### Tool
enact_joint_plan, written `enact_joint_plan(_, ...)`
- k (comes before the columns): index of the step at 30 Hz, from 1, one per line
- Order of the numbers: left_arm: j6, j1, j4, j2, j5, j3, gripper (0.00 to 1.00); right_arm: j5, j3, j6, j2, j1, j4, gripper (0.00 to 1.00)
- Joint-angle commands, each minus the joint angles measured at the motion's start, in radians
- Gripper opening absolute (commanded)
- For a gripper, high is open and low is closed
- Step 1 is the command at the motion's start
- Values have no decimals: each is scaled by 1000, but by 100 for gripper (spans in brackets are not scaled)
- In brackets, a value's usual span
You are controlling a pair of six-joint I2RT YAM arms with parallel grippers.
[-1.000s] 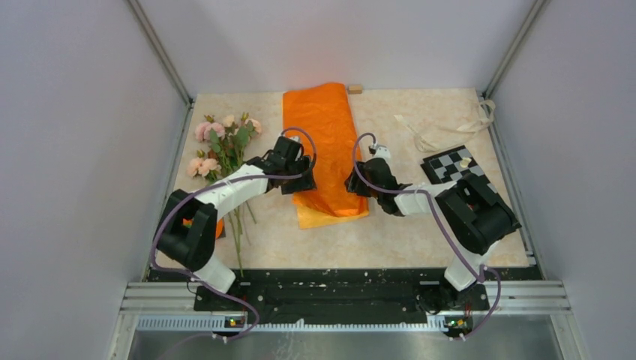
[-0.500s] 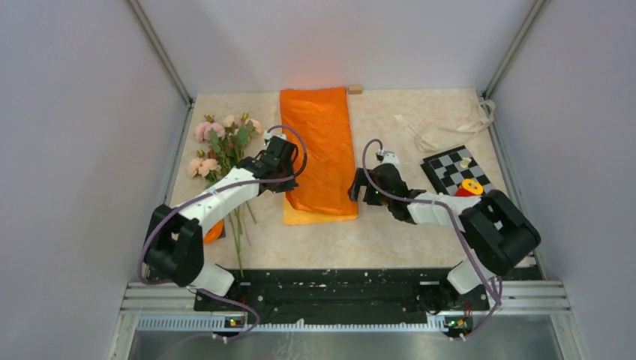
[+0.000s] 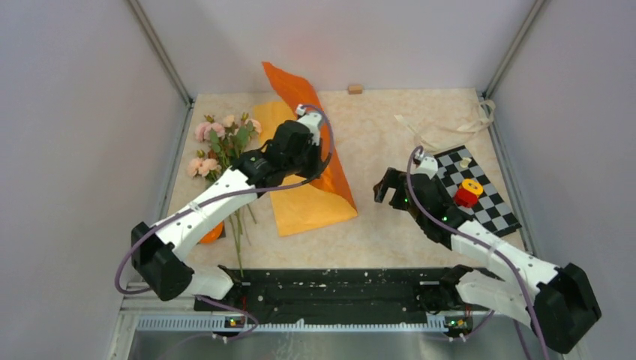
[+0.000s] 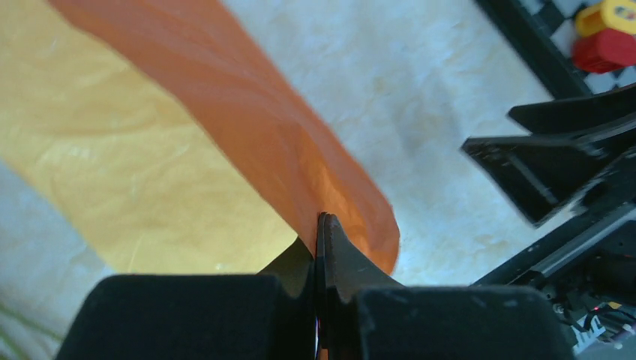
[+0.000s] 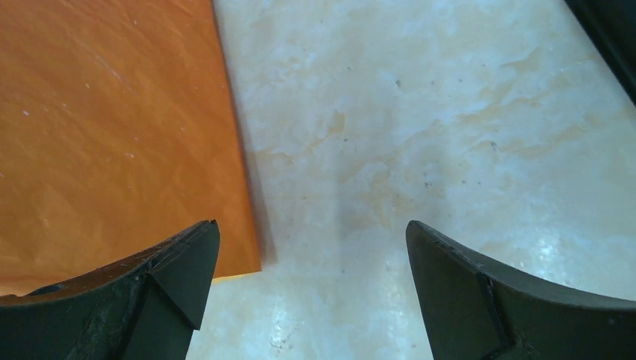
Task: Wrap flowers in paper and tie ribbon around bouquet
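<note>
The paper (image 3: 311,204) lies partly unfolded mid-table, pale yellow-orange face up, with a bright orange flap (image 3: 288,84) raised toward the back wall. My left gripper (image 3: 309,150) is shut on that flap's edge; the left wrist view shows its jaws (image 4: 321,225) pinching the orange paper (image 4: 247,112). My right gripper (image 3: 390,189) is open, just right of the paper, nothing between its fingers (image 5: 311,232); the paper's corner (image 5: 112,127) lies beside its left finger. The flowers (image 3: 225,142) lie at the left. The ribbon (image 3: 450,126) lies loose at the back right. No bouquet is formed.
A checkered board (image 3: 491,210) at the right carries a red-and-yellow object (image 3: 469,192). A small orange object (image 3: 212,231) peeks out under the left arm. A small wooden block (image 3: 355,88) sits by the back wall. Enclosure walls ring the table.
My left gripper shut on the paper's edge and lifted it up and back, opening the fold and baring the pale face. My right gripper opened and drew back to the right.
</note>
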Motion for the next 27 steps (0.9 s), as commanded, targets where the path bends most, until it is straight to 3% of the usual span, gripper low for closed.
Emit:
enact_joint_plan(1,147,-72,53,152,26,198,1,71,-12,46,-103,5,-142,98)
enact_joint_plan(6,114,-84,5,446,9,520,4,128,-13,96,-220,4,-282,98)
enact_joint_plan(12,196,-103,-62,844,167,948,1,202,-21,134,-379,4,-441,99)
enact_joint_plan(16,295,-114,102,938,354,997,4,203,-49,109,-479,4,-469,99)
enact_joint_plan(18,326,-114,168,951,415,990,17,171,-71,67,-524,4,-448,99)
enact_joint_plan(20,316,-114,226,961,388,981,32,152,-83,70,-562,4,-437,99)
enact_joint_plan(24,276,-111,239,993,362,1012,96,163,-75,70,-583,4,-446,99)
enact_joint_plan(27,260,-109,168,981,315,1036,99,163,-70,63,-568,3,-436,99)
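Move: The paper's edge is already pinched in my left hand. Its goal, the bare table just left of the chessboard's near-side corner strip, lies about 25 cm right, 10 ahead and 20 below. At that same depth, the chessboard's middle is some 46 cm right and 2 ahead, and the ribbon 43 right and 21 ahead. From my open right hand the bare spot is about 13 cm ahead, 5 right and 10 below. I sweep the pinched paper edge to the right by about 25 cm and forward some 11 cm with my left hand, over the spread sheet towards the chessboard, rising slightly and then sinking while my wrist turns clockwise about 30 degrees. Near the end I open my left fingers wide and let go of it. My empty right hand, still open, backs off right and back about 10 cm. ##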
